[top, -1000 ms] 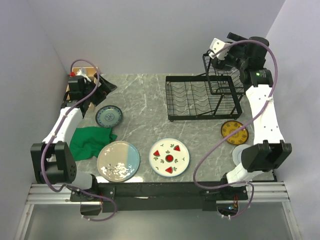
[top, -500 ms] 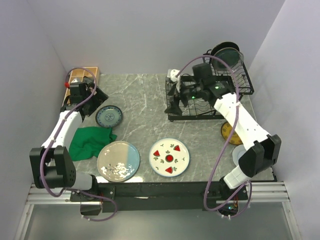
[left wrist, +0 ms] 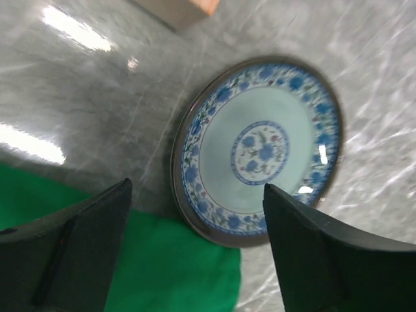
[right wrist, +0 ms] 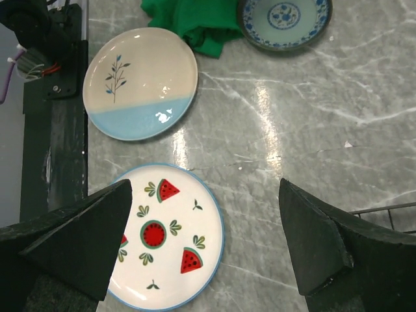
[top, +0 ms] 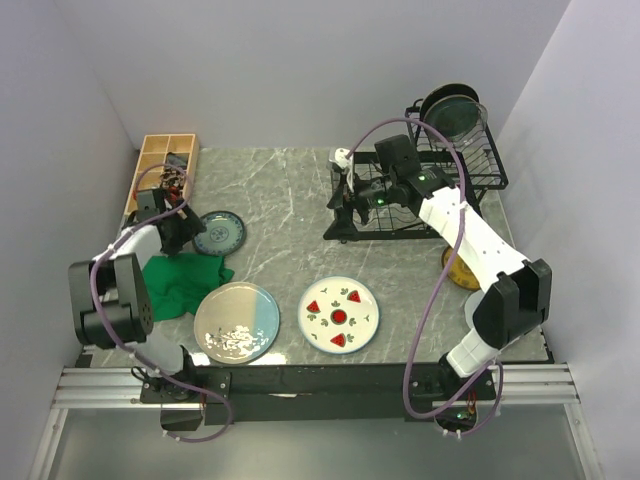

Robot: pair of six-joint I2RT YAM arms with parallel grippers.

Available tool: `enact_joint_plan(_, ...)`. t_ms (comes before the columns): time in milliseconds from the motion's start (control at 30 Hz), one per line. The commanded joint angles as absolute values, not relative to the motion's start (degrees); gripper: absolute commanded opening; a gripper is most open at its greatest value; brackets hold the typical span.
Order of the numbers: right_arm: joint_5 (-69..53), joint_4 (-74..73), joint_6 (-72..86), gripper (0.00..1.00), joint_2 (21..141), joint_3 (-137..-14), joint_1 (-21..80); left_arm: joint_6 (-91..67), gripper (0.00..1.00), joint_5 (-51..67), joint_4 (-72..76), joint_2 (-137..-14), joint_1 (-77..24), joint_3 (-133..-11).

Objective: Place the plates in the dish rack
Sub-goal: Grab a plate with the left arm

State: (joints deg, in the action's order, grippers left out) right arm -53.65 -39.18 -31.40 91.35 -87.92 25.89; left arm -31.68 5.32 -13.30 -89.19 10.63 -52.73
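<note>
The black wire dish rack (top: pixel 392 222) stands at the back right, with dark plates (top: pixel 452 108) upright in its raised upper basket. A small blue-patterned plate (top: pixel 220 232) (left wrist: pixel 260 149) lies flat at the left. My left gripper (top: pixel 172 236) (left wrist: pixel 197 195) hovers open just above its near rim and the green cloth. A cream-and-blue plate (top: pixel 237 321) (right wrist: pixel 140 81) and a watermelon plate (top: pixel 339 314) (right wrist: pixel 166 237) lie near the front. My right gripper (top: pixel 345 197) (right wrist: pixel 205 188) hangs open and empty at the rack's left end. A yellow plate (top: pixel 460 268) is partly hidden by the right arm.
A crumpled green cloth (top: pixel 180 280) (left wrist: pixel 130 260) touches the small plate's edge. A wooden compartment box (top: pixel 165 165) sits at the back left. Grey walls close in on both sides. A pale plate's edge (top: pixel 474 303) peeks out behind the right arm.
The right arm swung from the rack's upper basket down to the rack's left end. The left arm came forward from the wooden box and lowered over the small blue plate.
</note>
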Motion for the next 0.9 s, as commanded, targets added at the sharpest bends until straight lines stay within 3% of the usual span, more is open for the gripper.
enact_joint_plan(0, -53.97, -38.85, -32.34, 0.99, 91.32, -86.49, 26.10, -27.60, 0.83, 10.72, -9.49, -93.42, 10.81, -55.01)
enact_joint_plan(167, -53.00, -39.20, -33.13, 0.99, 90.97, -85.96, 26.10, -26.55, 0.72, 13.18, -9.40, -97.91, 11.86, -56.25)
enact_joint_plan(300, -52.38, -39.64, -34.27, 0.99, 90.88, -85.61, 26.10, -25.40, 0.57, 15.37, -9.32, -100.02, 12.83, -56.95)
enact_joint_plan(467, -52.29, -40.08, -34.89, 0.99, 91.05, -85.78, 26.10, -24.70, 0.51, 17.31, -8.44, -102.65, 13.01, -56.60)
enact_joint_plan(567, -51.86, -40.87, -35.85, 0.99, 91.32, -86.31, 26.10, -24.35, 0.41, 19.15, -7.21, -103.18, 13.01, -55.64)
enact_joint_plan(667, -51.51, -41.66, -36.82, 0.99, 91.49, -86.66, 26.10, -23.82, 0.22, 20.65, -5.72, -102.75, 13.01, -55.20)
enact_joint_plan(867, -50.71, -43.50, -37.88, 0.99, 92.37, -87.71, 26.10, -24.34, 0.01, 25.91, -0.36, -98.62, 12.92, -53.18)
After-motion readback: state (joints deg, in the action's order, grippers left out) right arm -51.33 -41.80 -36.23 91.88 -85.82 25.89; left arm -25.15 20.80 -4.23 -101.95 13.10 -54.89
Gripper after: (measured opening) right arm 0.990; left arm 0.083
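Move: The blue-flowered plate lies low to the left hand's right, its middle about 6 cm right, 3 cm ahead and some 6 cm down. The green cloth is about 11 cm back and 2 cm left of the hand; the wooden tray is roughly 17 cm ahead and 8 cm left; the beige-and-blue plate lies about 20 cm back and 10 cm right. From the right hand, the blue-flowered plate is some 31 cm left, 11 cm ahead and 25 cm below. The left hand first drops about 3.5 cm to the near left edge of the blue-flowered plate, then eases some 2.5 cm forward and, late on, slightly right, turning about 10 degrees clockwise while its open fingers close nearly shut and pinch the rim facing the hand. Meanwhile the empty right hand, fingers wide open, sinks about 2.5 cm over the table, well away from that plate. ##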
